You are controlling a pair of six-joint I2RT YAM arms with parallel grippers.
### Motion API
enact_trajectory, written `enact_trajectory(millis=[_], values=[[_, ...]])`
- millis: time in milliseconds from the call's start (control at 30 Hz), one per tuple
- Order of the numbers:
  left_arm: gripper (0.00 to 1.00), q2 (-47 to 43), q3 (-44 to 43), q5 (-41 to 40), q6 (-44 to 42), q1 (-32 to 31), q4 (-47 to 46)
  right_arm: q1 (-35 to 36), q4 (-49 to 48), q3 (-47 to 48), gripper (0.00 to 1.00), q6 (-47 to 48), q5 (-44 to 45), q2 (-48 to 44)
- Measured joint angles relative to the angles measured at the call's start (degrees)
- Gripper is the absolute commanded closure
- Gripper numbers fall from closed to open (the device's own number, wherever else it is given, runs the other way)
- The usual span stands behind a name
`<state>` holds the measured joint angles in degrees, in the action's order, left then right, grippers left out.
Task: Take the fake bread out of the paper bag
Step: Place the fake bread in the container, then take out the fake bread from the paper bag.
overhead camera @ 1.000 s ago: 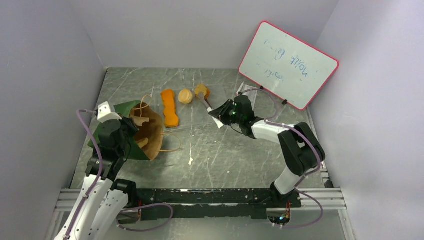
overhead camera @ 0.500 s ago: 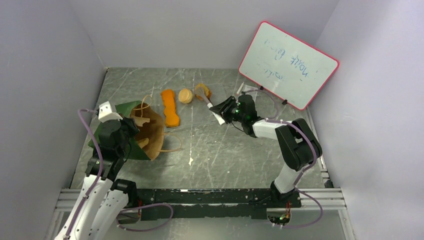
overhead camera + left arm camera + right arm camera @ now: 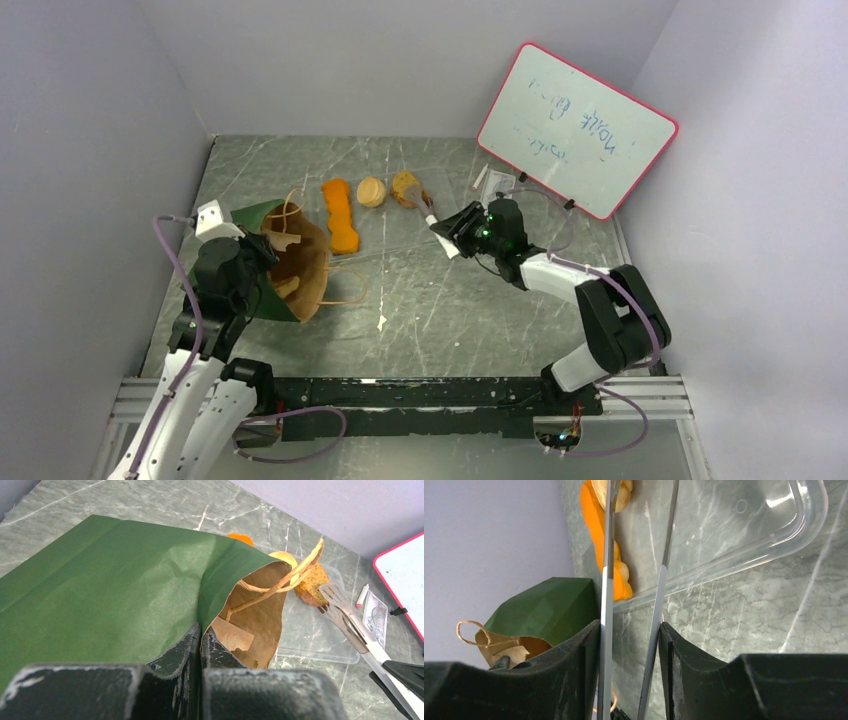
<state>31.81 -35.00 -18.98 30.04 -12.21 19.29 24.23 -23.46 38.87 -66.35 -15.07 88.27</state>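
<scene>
The dark green paper bag (image 3: 250,218) lies on its side at the left, brown mouth facing right. My left gripper (image 3: 262,262) is shut on the rim of the paper bag (image 3: 110,580), jaws pinched together over the paper. One tan piece of fake bread (image 3: 285,288) shows inside the mouth. Outside lie a long orange loaf (image 3: 341,215), a round bun (image 3: 371,191) and a brown slice (image 3: 405,187). My right gripper (image 3: 455,228) is shut on metal tongs (image 3: 606,605). The tongs' tips (image 3: 336,600) stand spread just right of the brown slice (image 3: 311,587), holding nothing.
A clear plastic tray (image 3: 774,540) lies under the bread pieces outside the bag. A pink-framed whiteboard (image 3: 575,130) leans at the back right, with a small packet (image 3: 495,180) in front of it. Grey walls close in the table on three sides.
The tongs have spread apart and let go of the brown slice, which now lies beside the bun. My right arm has moved only slightly to the right. The left gripper has not moved.
</scene>
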Motion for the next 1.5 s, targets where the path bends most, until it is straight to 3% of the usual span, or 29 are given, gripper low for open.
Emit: enact_trajectory(millis=[733,1133,1500], values=[[0.93,-4.5,-0.3,2.5,-0.3,0.0,3.4,1.6,17.3,-2.5,0.54,8.4,9.1,-20.8],[0.93,-5.9,1.7,5.4,-0.7,0.0,3.6,21.7,26.6,5.8,0.55,12.9,12.5,-29.0],[0.93,-6.0,2.7,5.7,-0.7,0.0,2.8,36.0,29.6,6.5,0.56,11.1,13.9,-28.6]])
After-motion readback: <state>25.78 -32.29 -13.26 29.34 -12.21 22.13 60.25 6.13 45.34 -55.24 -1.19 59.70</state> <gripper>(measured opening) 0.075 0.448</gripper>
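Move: The bread still in the paper bag lies about 34 cm to the left of the right hand, some 11 cm farther back and 7 cm lower. The slice just set in the container is roughly 12 cm ahead and 8 cm left of that hand, the round bread 12 cm ahead and 16 cm left, the orange bread 6 cm ahead and 23 cm left. From the left hand, the bagged bread is some 4 cm back, 5 cm to its right and 18 cm below. The bread slice is left in the container as the right hand lifts the open tongs off it, easing back and about 4 cm to its right. It then sweeps back and left while rising, ending 20 cm back, swinging the tongs counter-clockwise and tilting them up, towards the bag's mouth; its grip is kept. The left hand, still pinching the bag's rim, draws slightly back and right. ##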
